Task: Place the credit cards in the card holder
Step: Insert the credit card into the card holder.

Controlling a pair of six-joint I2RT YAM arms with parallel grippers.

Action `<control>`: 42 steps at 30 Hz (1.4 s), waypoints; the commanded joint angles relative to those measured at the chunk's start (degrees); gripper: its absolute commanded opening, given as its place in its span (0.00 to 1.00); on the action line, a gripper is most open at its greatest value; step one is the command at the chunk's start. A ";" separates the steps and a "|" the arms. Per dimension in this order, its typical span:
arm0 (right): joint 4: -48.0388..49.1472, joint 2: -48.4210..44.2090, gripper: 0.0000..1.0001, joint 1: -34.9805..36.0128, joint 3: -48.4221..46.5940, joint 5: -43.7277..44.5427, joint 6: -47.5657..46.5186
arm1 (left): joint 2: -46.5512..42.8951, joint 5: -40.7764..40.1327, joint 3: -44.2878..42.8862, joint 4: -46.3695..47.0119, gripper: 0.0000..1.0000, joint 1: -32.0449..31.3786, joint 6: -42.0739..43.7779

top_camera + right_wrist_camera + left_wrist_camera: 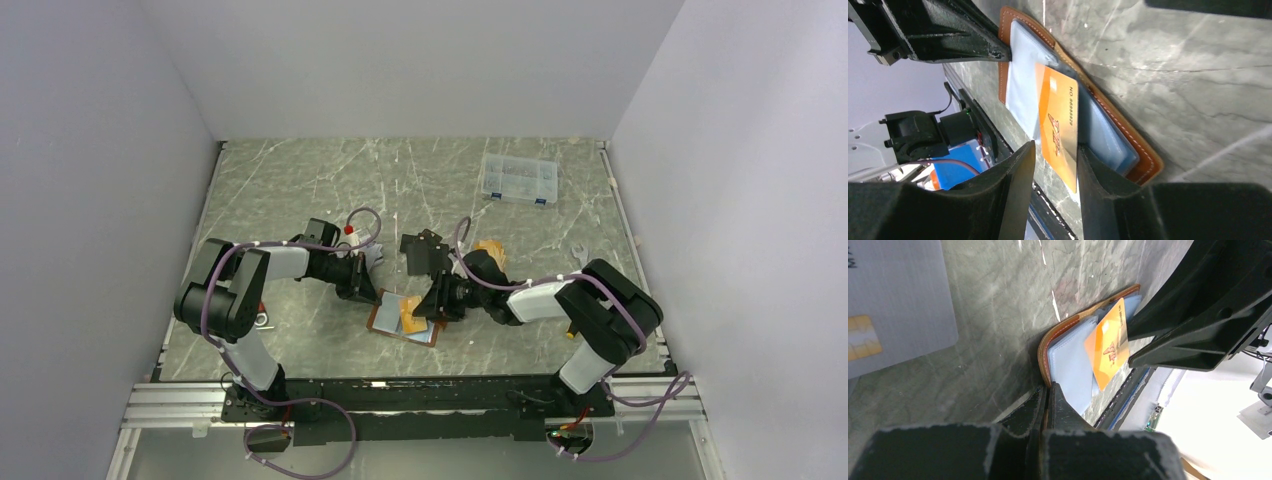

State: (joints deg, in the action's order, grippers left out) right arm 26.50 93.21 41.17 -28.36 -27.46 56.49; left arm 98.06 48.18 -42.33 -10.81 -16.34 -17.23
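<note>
The tan leather card holder (384, 322) lies open on the table between both arms, its pale blue pockets up. My left gripper (1050, 390) is shut on its brown rim (1044, 352). An orange credit card (1060, 127) sits partly in a pocket, slanting out over the holder's edge (1145, 160). My right gripper (1055, 150) stands open around the card's free end, with a gap on one side. A silver-grey credit card (895, 305) lies flat to the left. In the top view, black cards (420, 247) and an orange thing (491, 250) lie behind the right arm.
A clear plastic compartment box (518, 180) stands at the back right. A small metal tool (578, 254) lies near the right arm's elbow. The table's near edge and its black rail (420, 385) run just in front of the holder.
</note>
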 commanded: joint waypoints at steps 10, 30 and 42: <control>4.32 1.97 0.19 -1.75 2.32 -2.13 0.98 | -1.13 1.02 0.41 -1.93 0.00 -0.28 2.02; 12.79 0.40 0.00 2.10 7.80 7.70 9.14 | 1.39 1.01 0.39 1.59 0.00 -0.34 -3.64; 10.26 -2.29 0.00 5.33 8.63 17.51 14.47 | 1.19 -0.44 1.20 3.83 0.00 -0.33 -4.50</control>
State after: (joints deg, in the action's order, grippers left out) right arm 39.53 91.85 45.76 -19.31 -16.32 69.69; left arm 99.24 48.77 -41.58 -8.71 -16.34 -21.98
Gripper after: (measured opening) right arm 0.010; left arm 0.013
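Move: The orange credit card, its left side already in the card holder's pocket, lies about 3 cm left of the right hand, some 1 cm back and 1 cm lower. The holder's middle is about 5 cm left and 1 cm back of that hand; the dark cards lie roughly 10 cm ahead, level sideways. From the left hand, still pinching the holder's corner, the credit card is some 7 cm right and 3 cm back. Right hand draws back about 1 cm, closing on the card's right edge and turning clockwise; left keeps the holder pinched. ##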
